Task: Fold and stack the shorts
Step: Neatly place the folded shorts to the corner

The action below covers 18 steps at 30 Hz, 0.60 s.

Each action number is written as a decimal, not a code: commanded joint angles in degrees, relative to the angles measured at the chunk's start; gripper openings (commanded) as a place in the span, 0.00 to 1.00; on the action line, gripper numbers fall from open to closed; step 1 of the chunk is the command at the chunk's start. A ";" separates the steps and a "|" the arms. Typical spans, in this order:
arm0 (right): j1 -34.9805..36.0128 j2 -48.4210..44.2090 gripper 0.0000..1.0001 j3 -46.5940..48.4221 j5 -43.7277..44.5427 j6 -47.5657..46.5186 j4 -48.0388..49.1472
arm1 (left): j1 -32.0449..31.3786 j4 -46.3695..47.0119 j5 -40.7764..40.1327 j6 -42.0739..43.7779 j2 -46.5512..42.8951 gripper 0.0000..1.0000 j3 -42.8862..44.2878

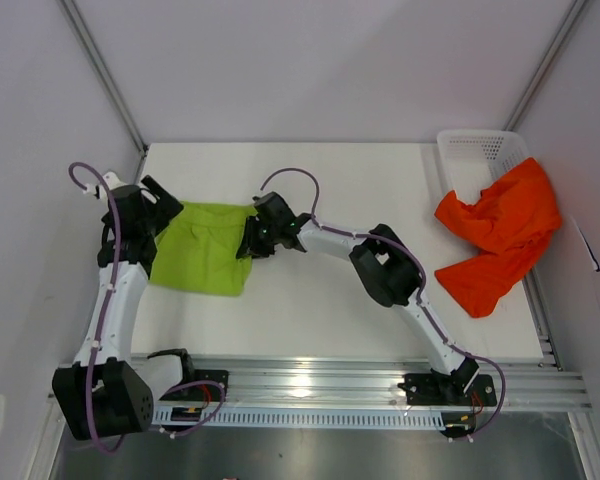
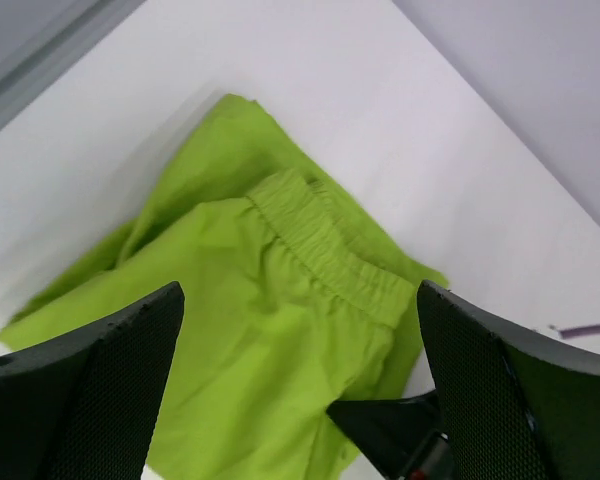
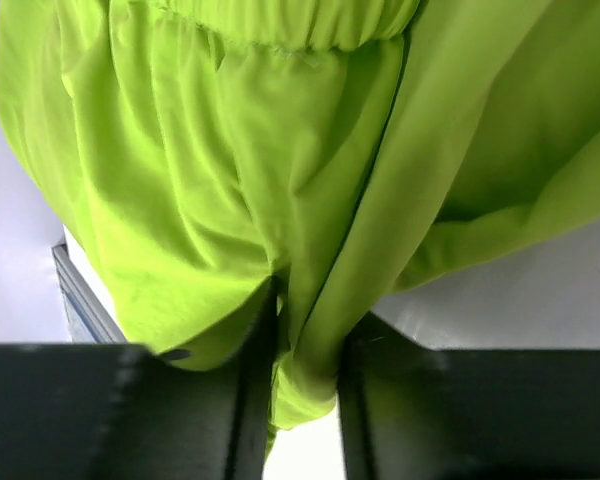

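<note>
The lime green shorts (image 1: 205, 248) lie folded on the white table's left part, waistband (image 2: 330, 245) across the top. My left gripper (image 1: 167, 216) hovers at their left edge, jaws wide open (image 2: 300, 290) with nothing between them. My right gripper (image 1: 252, 238) is at their right edge; its fingers (image 3: 305, 340) stand a little apart with a fold of the green cloth (image 3: 230, 150) lying between them. The orange-red shorts (image 1: 500, 230) lie crumpled at the far right, partly draped over the basket.
A white mesh basket (image 1: 470, 150) stands at the table's back right corner. The white table (image 1: 330, 310) ends in a metal rail (image 1: 380, 385) at the near edge. Grey walls close in on the left, right and back.
</note>
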 commanded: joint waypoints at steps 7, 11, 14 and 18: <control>1.85 2.88 0.04 -1.90 -10.38 -2.42 5.45 | -1.11 4.53 6.11 -3.02 0.83 0.99 -3.36; 3.61 1.57 0.00 -4.36 -16.35 -6.99 5.63 | -1.46 4.44 5.14 -3.37 -1.90 0.99 -3.72; 5.01 -0.63 0.00 -8.57 -17.16 -11.04 4.31 | -2.07 4.36 4.88 -3.81 -2.52 0.99 -4.07; 4.84 -6.95 0.00 -17.18 -17.95 -14.38 4.22 | -3.74 5.05 2.69 -4.60 -4.36 0.99 -5.21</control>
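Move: The folded shorts lie flat under my right fingers, which are part-open astride their right edge; their middle is about 11 cm to the left of that hand, level with it fore and aft and a centimetre or two below. The table's near-left corner is roughly 26 cm back and 38 cm left of my right hand. My open left hand hangs high: the shorts' middle is some 10 cm to its right, straight below by about 19 cm. I shut my right fingers the rest of the way on the shorts' right edge, then drag it back towards the table's near edge, slowly at first and then fast, about 9 cm in all, sinking a touch and swinging the hand some 20 degrees counter-clockwise. My left hand stays wide open above the cloth, easing about 3 cm right and dipping 3 cm before rising most of the way again. ##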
